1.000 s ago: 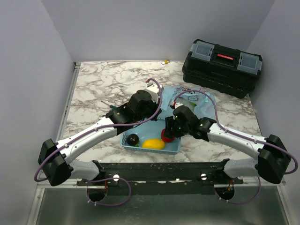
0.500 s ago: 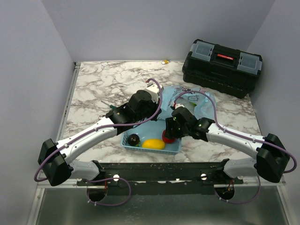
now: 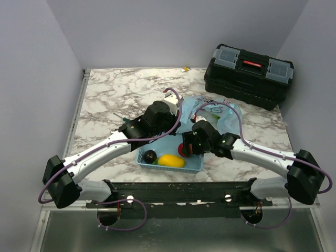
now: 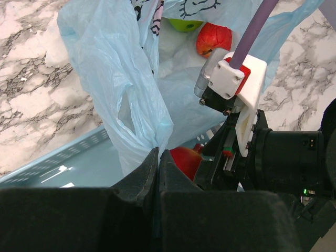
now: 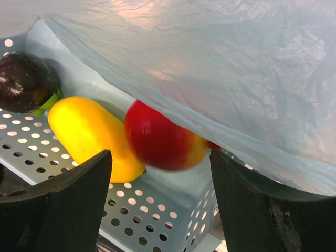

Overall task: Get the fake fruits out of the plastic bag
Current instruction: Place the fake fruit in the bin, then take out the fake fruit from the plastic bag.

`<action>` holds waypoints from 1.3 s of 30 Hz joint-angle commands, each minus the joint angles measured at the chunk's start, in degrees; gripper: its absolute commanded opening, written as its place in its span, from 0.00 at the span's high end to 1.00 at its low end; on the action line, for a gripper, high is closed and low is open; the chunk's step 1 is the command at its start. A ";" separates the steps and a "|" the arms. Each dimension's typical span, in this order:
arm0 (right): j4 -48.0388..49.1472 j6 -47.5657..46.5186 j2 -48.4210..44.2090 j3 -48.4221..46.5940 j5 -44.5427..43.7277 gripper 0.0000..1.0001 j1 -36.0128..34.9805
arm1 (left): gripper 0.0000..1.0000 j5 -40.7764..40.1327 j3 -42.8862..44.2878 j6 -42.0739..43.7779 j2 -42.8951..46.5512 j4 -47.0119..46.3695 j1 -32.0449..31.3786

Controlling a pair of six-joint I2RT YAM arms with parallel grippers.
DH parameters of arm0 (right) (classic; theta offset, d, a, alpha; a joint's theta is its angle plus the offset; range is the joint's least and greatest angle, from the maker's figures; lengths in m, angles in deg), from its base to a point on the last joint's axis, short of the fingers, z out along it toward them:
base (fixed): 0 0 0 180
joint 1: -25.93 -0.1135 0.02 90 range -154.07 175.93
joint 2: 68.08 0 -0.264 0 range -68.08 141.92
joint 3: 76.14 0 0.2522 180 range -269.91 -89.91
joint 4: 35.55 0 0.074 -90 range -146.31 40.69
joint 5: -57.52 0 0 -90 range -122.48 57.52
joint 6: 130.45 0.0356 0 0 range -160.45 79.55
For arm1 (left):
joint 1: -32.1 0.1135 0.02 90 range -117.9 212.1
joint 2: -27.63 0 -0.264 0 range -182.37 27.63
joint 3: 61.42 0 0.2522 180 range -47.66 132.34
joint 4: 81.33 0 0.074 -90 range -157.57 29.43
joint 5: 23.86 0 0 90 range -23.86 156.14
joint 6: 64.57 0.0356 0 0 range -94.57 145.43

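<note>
My left gripper (image 4: pixel 158 155) is shut on a fold of the light-blue plastic bag (image 4: pixel 136 94), holding it up above the basket (image 4: pixel 63 163). Inside the bag lie a green apple (image 4: pixel 185 24) and a red fruit (image 4: pixel 214 39). My right gripper (image 5: pixel 160 160) stands open over the basket (image 5: pixel 157 220). A blurred red apple (image 5: pixel 157 142) sits between its fingers, touching neither, just under the bag's edge (image 5: pixel 220 68). Beside it in the basket lie the yellow fruit (image 5: pixel 86 134) and a dark plum (image 5: pixel 23 81). From above, both grippers meet at the basket (image 3: pixel 197 165).
A black toolbox (image 3: pixel 249 73) stands at the back right of the marble table. The bag (image 3: pixel 223 113) spreads behind the basket, between the two arms. The table's left half is bare marble (image 3: pixel 110 94).
The right gripper's jaws have spread wider and let go of the red apple, which now sits loose and blurred over the basket. The right wrist stayed nearly in place. The left arm held still.
</note>
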 commanded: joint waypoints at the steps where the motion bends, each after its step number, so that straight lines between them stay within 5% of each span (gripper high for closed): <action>1: 0.01 -0.26 -0.99 -0.19 -0.33 0.22 -0.69 | 1.00 -0.71 1.48 0.58 0.89 0.67 -0.28; 7: 1.10 -0.73 -6.95 -0.51 1.62 0.21 -0.72 | 1.00 -0.71 1.47 0.58 0.99 0.74 -0.27; 13: 1.23 0.26 -13.79 -1.78 -1.84 0.34 -0.74 | 1.00 -0.47 1.48 0.58 0.90 0.61 -0.27; 20: 1.34 2.51 -18.10 -1.22 -17.93 0.36 -0.70 | 1.00 -0.10 1.56 0.33 0.64 0.58 -0.28; 27: 1.73 4.81 -9.58 -4.97 -36.21 0.41 1.82 | 1.00 0.51 1.53 0.06 0.62 0.61 -0.28; 33: 10.50 3.03 2.19 -5.41 -31.02 0.59 9.27 | 1.00 1.22 1.72 -0.19 1.10 0.44 -0.28; 39: 29.78 -2.28 10.55 0.14 -34.12 0.60 9.37 | 1.00 3.58 3.06 -3.07 0.46 1.94 -0.28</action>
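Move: The small red fruit still in the open bag lies about 18 cm ahead of the right hand, some 19 cm to its right and roughly 2 cm lower. The green fruit is about 3 cm farther out and 1 cm more to the left than that one. The just-released big red fruit sits right under the open right fingers, the yellow fruit 10 cm left and 6 cm back. From the left hand, the small red fruit is about 7 cm ahead, 24 cm right and 15 cm down. The big red fruit, already let go, stays behind in the bin as the right hand rises about 10 cm clear of it, then arcs forward and right over the bin's edge and dips towards the bag's mouth and the remaining fruits, ending some 13 cm forward and 7 cm right of its start. The wrist swings about 30 degrees clockwise while the fingers tip up towards forward and half close, empty. The left hand keeps its pinch on the bag, holding it still. ##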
